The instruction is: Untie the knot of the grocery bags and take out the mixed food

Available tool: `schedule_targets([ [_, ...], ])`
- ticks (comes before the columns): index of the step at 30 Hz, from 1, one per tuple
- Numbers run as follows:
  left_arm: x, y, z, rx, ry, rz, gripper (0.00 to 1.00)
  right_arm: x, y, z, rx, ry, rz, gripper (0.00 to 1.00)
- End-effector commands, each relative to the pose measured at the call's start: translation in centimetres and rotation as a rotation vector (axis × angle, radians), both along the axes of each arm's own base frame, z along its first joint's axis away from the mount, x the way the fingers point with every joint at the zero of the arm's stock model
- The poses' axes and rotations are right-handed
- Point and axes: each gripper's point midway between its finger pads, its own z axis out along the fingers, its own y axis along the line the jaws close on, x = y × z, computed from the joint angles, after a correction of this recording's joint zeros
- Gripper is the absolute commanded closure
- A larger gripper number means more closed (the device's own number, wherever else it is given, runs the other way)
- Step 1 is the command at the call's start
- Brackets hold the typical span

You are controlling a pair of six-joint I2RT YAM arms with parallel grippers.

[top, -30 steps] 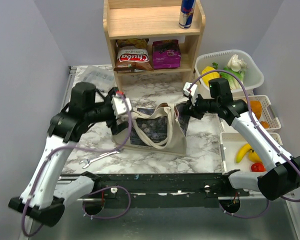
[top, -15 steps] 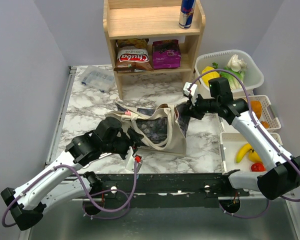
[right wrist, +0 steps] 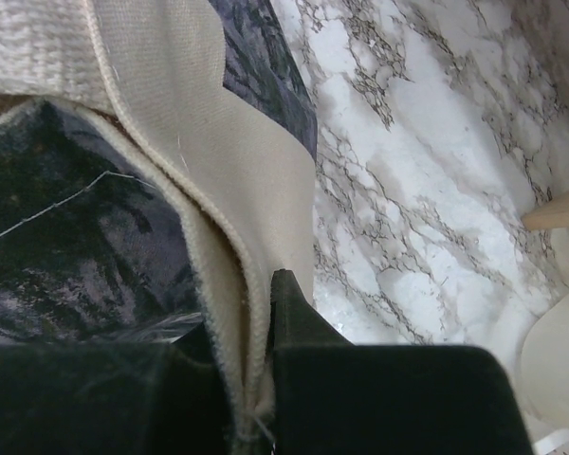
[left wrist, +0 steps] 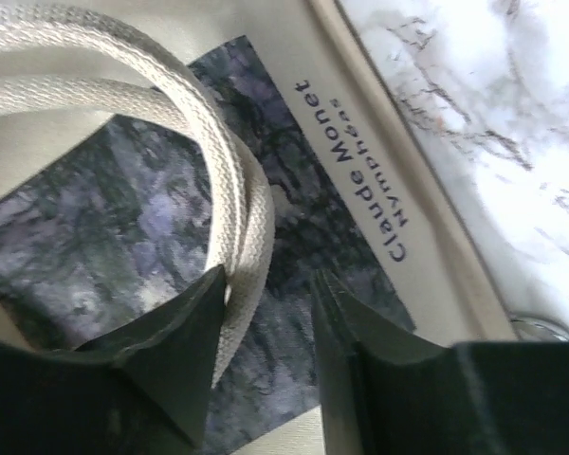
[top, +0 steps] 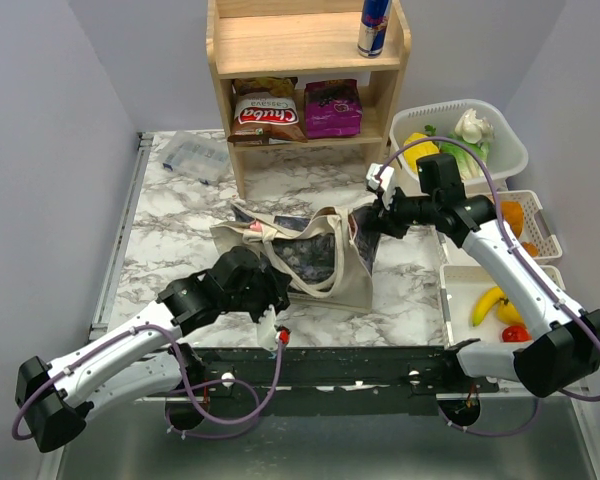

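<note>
The beige canvas tote (top: 315, 270) with dark printed panels lies on the marble table. My left gripper (top: 278, 288) hangs low over its front panel (left wrist: 294, 218). The jaws stand apart, and the tote's cream handle strap (left wrist: 232, 218) runs against the left finger (left wrist: 185, 332). My right gripper (top: 372, 225) is shut on the tote's right rim (right wrist: 237, 303) and holds it up. A small scrap of pink (top: 252, 228) shows at the tote's left mouth. The knot is hidden. A banana (top: 488, 305) and a red pepper (top: 515, 333) lie in a white tray.
A wooden shelf (top: 310, 45) at the back holds a Chuba bag (top: 265, 115), a purple bag (top: 332, 108) and a can (top: 373, 25). A white basket (top: 508, 140) of vegetables and small trays (top: 450, 290) stand along the right. A clear box (top: 193, 155) lies at the back left.
My left arm has swung from behind the tote's left side down to its front, and its jaws have narrowed around the handle strap. The right arm has stayed put.
</note>
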Motion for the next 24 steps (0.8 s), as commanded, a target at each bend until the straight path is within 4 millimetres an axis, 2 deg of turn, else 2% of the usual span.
schedule_targets([
  [1, 1.5, -1.3, 2.9, -0.087, -0.168, -0.014, 0.63, -0.5, -0.1, -0.2, -0.001, 0.054, 0.005, 0.99],
  [4, 2.1, -1.3, 3.1, -0.093, -0.198, 0.002, 0.67, -0.6, 0.0, -0.4, 0.002, 0.060, 0.010, 0.99],
  [9, 3.8, -1.2, 1.5, -0.041, -0.274, 0.028, 0.69, -0.5, 0.1, -0.5, 0.004, 0.064, 0.016, 0.99],
  [13, 3.2, -1.6, 3.5, -0.108, -0.244, 0.032, 0.84, -0.3, 0.0, -0.5, -0.002, 0.056, 0.012, 0.99],
  [15, 1.2, -1.8, 5.3, -0.169, -0.166, -0.011, 0.91, -0.3, 0.1, -0.5, -0.004, 0.053, 0.013, 0.99],
  [17, -1.9, -1.6, 7.7, -0.221, -0.022, -0.064, 1.00, -0.1, 0.1, -0.5, -0.004, 0.044, 0.012, 0.99],
  [21, -7.0, -1.1, 11.5, -0.270, 0.297, -0.092, 1.00, 0.3, 0.0, -0.7, -0.012, 0.040, 0.000, 0.99],
  [24, -8.8, -1.5, 14.8, -0.329, 0.521, -0.038, 1.00, 0.4, -0.2, -0.8, -0.017, 0.029, -0.004, 0.99],
])
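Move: Some 3 cm ahead of the half-open left fingers and about 1 cm to their right lie the grocery bag's two cream handle straps, at roughly finger height. The bag's middle is about 7 cm ahead, 4 cm right and 5 cm lower; the wrench lies around 16 cm left, 3 cm back and 8 cm down. From the right hand, clamped on the bag's right rim, the straps are some 9 cm back, 17 cm left and 5 cm lower. Reaching forward about 3 cm over the bag's front, the left hand closes its fingers on the paired handle straps, then reverses, drawing them up some 10 cm and back about 6 cm while its fingers swing roughly 15 degrees towards level. The right hand stays put and keeps its pinch on the bag's right rim. ##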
